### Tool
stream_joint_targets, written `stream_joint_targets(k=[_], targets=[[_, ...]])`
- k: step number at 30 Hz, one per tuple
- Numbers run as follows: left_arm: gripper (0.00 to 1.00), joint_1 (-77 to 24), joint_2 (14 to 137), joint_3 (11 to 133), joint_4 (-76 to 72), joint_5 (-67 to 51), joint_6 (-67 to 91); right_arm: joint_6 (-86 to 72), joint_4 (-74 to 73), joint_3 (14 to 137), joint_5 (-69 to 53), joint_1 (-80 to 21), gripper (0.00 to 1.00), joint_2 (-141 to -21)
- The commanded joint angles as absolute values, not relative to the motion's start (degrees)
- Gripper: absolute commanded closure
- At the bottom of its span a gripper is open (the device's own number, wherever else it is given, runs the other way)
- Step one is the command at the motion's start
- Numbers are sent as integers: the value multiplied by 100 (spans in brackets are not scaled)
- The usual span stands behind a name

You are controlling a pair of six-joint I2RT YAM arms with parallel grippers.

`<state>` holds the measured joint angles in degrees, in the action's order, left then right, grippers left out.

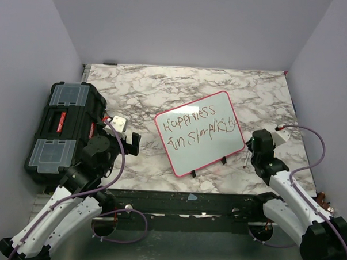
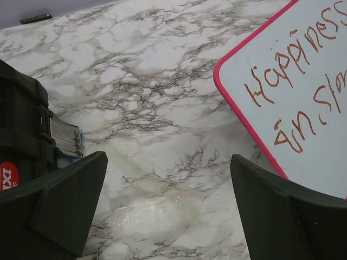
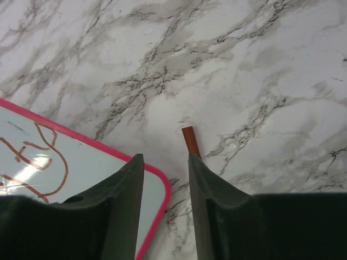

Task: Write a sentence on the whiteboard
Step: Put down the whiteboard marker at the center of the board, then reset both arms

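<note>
The whiteboard, white with a pink-red frame, stands tilted on two small black feet at the table's middle. The sentence in red-brown marker fills two lines on it. In the right wrist view a corner of the whiteboard lies under the left finger. My right gripper hangs just off that corner with its jaws apart and nothing between them. A red-brown marker end pokes out from behind the right finger, over the marble. My left gripper is wide open above bare marble, left of the whiteboard.
A black toolbox with clear lid compartments sits at the table's left edge, close beside the left arm; its side shows in the left wrist view. The marble table ends at grey walls on three sides.
</note>
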<state>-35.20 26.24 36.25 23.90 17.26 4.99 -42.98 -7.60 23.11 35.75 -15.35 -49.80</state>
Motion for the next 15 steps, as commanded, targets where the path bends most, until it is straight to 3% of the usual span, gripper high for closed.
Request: stream_joint_targets(k=[1, 15], targets=[[2, -3498, 2560, 3526, 2130, 1597, 493, -4500, -1045, 2356, 3770, -1510, 55, -4687], [2, -3488, 2602, 3461, 2037, 1686, 444, -4187, -1839, 3812, 3913, -1512, 10, -4365]])
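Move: Just beyond the whiteboard's near right corner, the right hand is low over the table with its fingers already partly open around the marker, whose middle lies about 4 cm back, 1 cm left and 2 cm below. That corner is some 4 cm left and 1 cm back; the whiteboard's middle is roughly 26 cm left and 4 cm ahead. From the left hand the marker lies about 56 cm right, 1 cm ahead and 15 cm below. Opening its fingers from about a third to nearly wide, the right hand lifts some 7 cm almost straight up off the marker, slowly at first, then faster. Its fingertips tilt up by about 5 degrees as they leave the capped end and rise above the table beside the whiteboard's corner. ##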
